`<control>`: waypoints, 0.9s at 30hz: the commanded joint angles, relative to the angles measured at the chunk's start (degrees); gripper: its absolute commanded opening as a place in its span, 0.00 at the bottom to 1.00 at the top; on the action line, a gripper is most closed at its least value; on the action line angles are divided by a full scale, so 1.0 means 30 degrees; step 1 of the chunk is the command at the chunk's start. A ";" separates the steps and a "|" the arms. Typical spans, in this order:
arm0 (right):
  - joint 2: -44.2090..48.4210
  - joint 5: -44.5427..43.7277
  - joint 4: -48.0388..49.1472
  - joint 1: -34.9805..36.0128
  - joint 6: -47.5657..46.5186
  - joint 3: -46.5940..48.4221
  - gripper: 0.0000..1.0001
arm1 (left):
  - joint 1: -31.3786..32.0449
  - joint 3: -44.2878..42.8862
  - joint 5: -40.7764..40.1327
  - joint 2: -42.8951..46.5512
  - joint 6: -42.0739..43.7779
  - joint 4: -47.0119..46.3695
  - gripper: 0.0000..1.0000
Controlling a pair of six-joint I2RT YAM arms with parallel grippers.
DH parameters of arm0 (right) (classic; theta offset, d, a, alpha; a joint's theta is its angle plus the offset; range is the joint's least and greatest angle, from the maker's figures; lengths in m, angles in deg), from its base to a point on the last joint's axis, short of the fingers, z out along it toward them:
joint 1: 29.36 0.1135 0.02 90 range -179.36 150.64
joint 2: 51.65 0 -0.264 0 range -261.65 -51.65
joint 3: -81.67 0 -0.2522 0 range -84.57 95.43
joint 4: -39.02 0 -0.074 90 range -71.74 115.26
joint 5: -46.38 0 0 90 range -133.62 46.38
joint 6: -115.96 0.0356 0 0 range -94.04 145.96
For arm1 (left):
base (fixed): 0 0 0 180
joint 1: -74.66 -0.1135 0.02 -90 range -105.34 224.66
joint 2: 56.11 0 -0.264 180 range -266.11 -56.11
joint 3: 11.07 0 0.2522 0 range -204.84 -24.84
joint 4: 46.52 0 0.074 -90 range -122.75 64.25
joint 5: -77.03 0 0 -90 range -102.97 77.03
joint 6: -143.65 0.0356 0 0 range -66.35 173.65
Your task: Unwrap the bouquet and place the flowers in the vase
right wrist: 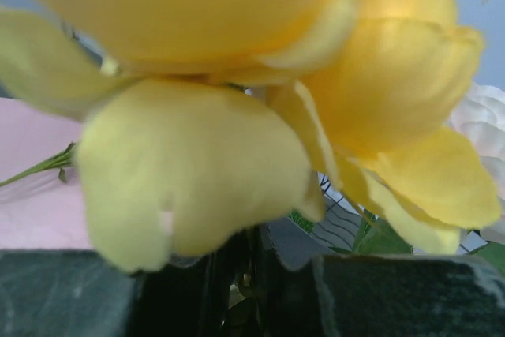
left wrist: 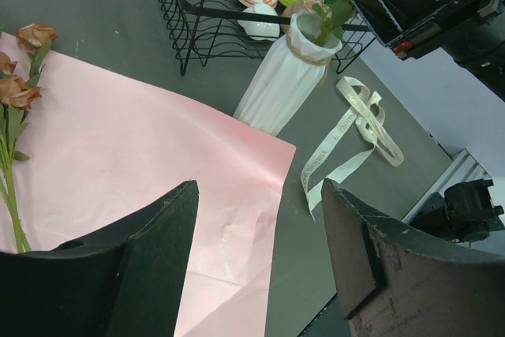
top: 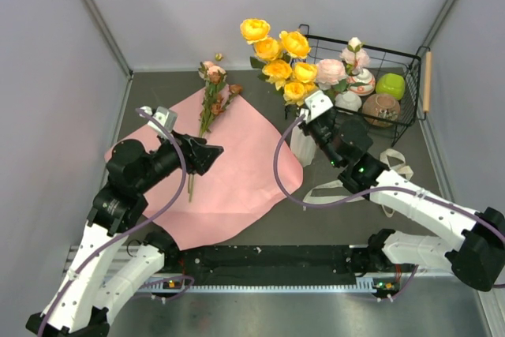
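The bouquet is undone: its salmon-pink paper (top: pixel 237 171) (left wrist: pixel 118 147) lies flat on the table. A spray of small peach-pink buds (top: pixel 213 96) (left wrist: pixel 16 92) rests on the paper's far left part. The white ribbed vase (top: pixel 300 147) (left wrist: pixel 280 84) stands at the paper's right edge with green stems in its neck. Yellow roses (top: pixel 284 61) (right wrist: pixel 237 76) rise above it. My right gripper (top: pixel 314 120) (right wrist: pixel 229 266) is shut on their stems just above the rim and hides most of the vase from above. My left gripper (top: pixel 211 154) (left wrist: pixel 260 187) hovers open over the paper, holding nothing.
A black wire basket (top: pixel 394 57) (left wrist: pixel 189 13) with a wooden handle stands at the back right, holding small bowls (top: pixel 381 108) and a green one (top: pixel 390 84). Peach-pink and white blooms (top: pixel 331 71) stand over its left side. A beige ribbon (top: pixel 390 167) (left wrist: pixel 355 128) lies right of the vase.
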 commanded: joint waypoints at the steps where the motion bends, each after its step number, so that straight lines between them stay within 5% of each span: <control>1: 0.0587 -0.0549 0.0725 -0.0159 0.2048 -0.0388 0.18 | 0.0001 0.0129 -0.0576 0.0005 0.0123 -0.0365 0.69; 11: 0.1320 -0.1895 -0.3635 -0.0188 0.4159 0.1482 0.39 | 0.0030 0.0247 -0.1104 -0.0551 0.0123 -0.0160 0.69; 20: 0.0821 -0.2804 -1.1221 -0.0188 0.6475 0.5263 0.84 | 0.0001 0.0247 -0.1544 -0.1284 -0.0112 0.0251 0.69; 27: 0.2253 -0.1372 -1.3747 -0.0159 0.7788 0.5793 0.98 | 0.0001 0.0159 -0.1865 -0.1635 -0.0170 0.0601 0.69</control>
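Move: The right fingers are still almost shut on the yellow flowers' stem; the vase it stands in has its middle about 5 cm ahead and some 23 cm below. From that hand, the pink peonies in the vase bloom about 12 cm ahead, 9 cm right and slightly above; the ribbon lies roughly 15 cm right and 5 cm back, 33 cm down. From the left hand, the brown roses lie about 22 cm ahead, 3 cm left and 32 cm down. The right hand opens almost fully and lets go of the yellow flowers' stem, dipping about 2 cm, lifting some 3 cm and just starting to sink again, while it eases 2 to 3 cm to the right and 2 cm back and tips its fingers down some 20 degrees. Meanwhile the empty left hand, still open, sinks about 3 cm and edges 2 cm forward towards the brown roses on the pink paper. ##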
